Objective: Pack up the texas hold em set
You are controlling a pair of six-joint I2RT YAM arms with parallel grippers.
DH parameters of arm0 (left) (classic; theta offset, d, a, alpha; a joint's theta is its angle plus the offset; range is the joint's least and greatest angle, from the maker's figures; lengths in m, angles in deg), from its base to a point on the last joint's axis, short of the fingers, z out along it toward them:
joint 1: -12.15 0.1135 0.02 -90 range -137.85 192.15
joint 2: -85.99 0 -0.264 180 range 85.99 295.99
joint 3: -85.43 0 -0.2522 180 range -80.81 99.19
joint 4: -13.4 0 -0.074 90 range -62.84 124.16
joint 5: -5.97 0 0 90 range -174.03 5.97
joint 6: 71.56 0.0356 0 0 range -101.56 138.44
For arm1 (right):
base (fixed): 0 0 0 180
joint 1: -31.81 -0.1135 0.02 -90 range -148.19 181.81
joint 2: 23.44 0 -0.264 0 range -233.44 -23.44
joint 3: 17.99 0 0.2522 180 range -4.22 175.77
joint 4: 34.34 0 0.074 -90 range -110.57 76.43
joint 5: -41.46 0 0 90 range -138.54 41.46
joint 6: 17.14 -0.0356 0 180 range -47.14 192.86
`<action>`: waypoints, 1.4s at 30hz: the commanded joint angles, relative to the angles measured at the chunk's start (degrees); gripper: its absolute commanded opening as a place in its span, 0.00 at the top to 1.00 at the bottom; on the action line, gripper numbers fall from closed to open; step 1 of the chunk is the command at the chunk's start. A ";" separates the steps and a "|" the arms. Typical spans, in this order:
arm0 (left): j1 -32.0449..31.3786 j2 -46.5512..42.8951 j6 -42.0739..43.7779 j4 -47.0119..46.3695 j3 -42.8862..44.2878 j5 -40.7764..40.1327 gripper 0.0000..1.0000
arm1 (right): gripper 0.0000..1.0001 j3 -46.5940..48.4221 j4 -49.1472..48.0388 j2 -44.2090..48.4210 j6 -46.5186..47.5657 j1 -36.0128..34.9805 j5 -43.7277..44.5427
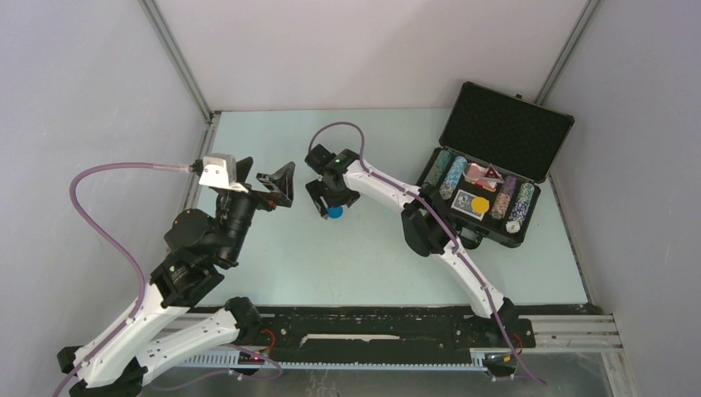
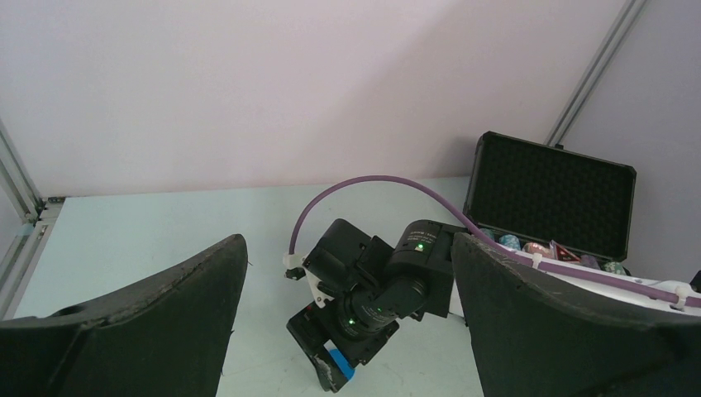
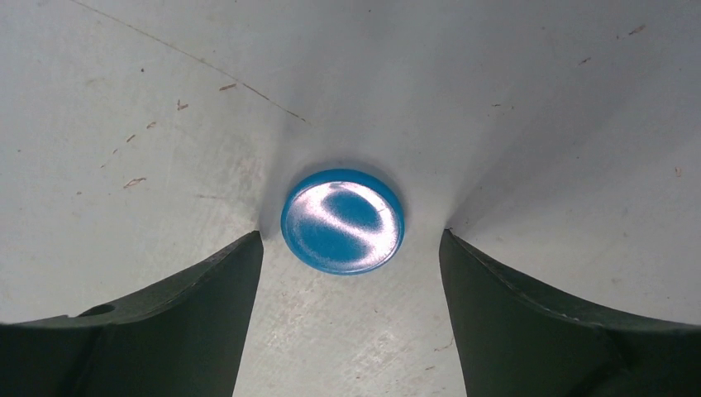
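The black foam-lined briefcase (image 1: 506,132) stands open at the back right, with rows of striped poker chips (image 1: 453,177), a blue card deck (image 1: 469,204) bearing a yellow disc, a red deck with the red triangle (image 1: 492,173), and a white disc. A blue disc (image 1: 335,212) lies flat on the table mid-left; it also shows in the right wrist view (image 3: 342,221) and the left wrist view (image 2: 340,364). My right gripper (image 1: 329,207) is open, pointing down just over the disc, fingers either side. My left gripper (image 1: 281,184) is open and empty, left of it.
Grey walls with metal posts enclose the pale table (image 1: 331,265). The right arm (image 2: 388,289) fills the middle of the left wrist view. A black rail runs along the near edge.
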 commanded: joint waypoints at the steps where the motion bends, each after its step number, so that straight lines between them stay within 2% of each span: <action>1: 0.51 0.28 -0.12 -0.85 -0.85 0.11 0.01 | 0.17 5.31 2.46 -2.23 0.14 -0.52 0.62; 8: 0.47 0.26 -0.07 -0.85 -0.71 0.27 0.01 | 0.25 6.38 2.89 -3.14 -0.25 -0.42 1.18; 12: 0.46 0.39 -0.16 -0.83 -0.73 0.36 0.01 | 0.34 6.38 2.95 -3.11 -0.32 -0.42 1.44; 16: 0.47 0.36 -0.16 -0.74 -0.71 0.26 0.01 | 0.40 6.07 2.04 -2.02 0.04 -0.56 2.56; 22: 0.46 0.49 -0.07 -0.82 -0.80 0.05 0.01 | 0.52 -0.39 -2.86 4.25 0.62 -0.39 5.19; 26: 0.47 0.39 0.02 -0.88 -0.84 -0.08 0.01 | 0.61 -9.57 -5.15 12.29 0.61 1.17 9.31; 28: 0.51 0.32 -0.04 -0.75 -0.82 0.00 0.01 | 0.65 -18.87 -10.41 21.35 2.25 2.04 10.85; 32: 0.52 0.11 -0.16 -0.78 -0.80 0.18 0.02 | 0.65 -39.82 -21.95 38.45 5.70 3.81 16.02; 37: 0.47 0.02 -0.24 -0.81 -0.80 0.09 0.01 | 0.64 -56.08 -24.32 55.06 3.66 11.88 16.41; 42: 0.52 0.03 -0.42 -0.81 -0.84 0.44 0.01 | 0.64 -66.39 -24.88 65.24 1.29 23.42 10.63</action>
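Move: The blue disc lies flat between the open fingertips of the right hand, about 1 cm ahead, level sideways and 1 cm below. From that hand the case tray centres roughly 35 cm right and 4 cm ahead; on the card deck in it, some 36 cm right and 2 cm ahead of the hand, sits the yellow disc. From the left hand, the blue disc is about 14 cm ahead, 6 cm right and 40 cm below. Close the right fingers on the blue disc's rim, easing barely a centimetre forward at table height until both tips pinch its edges. Then pull up off the table and sweep right at growing speed, about 23 cm over and 16 cm up, towards the open case, keeping the pinch while the fingertips swing forward some 25 degrees and the wrist turns clockwise about 20. ##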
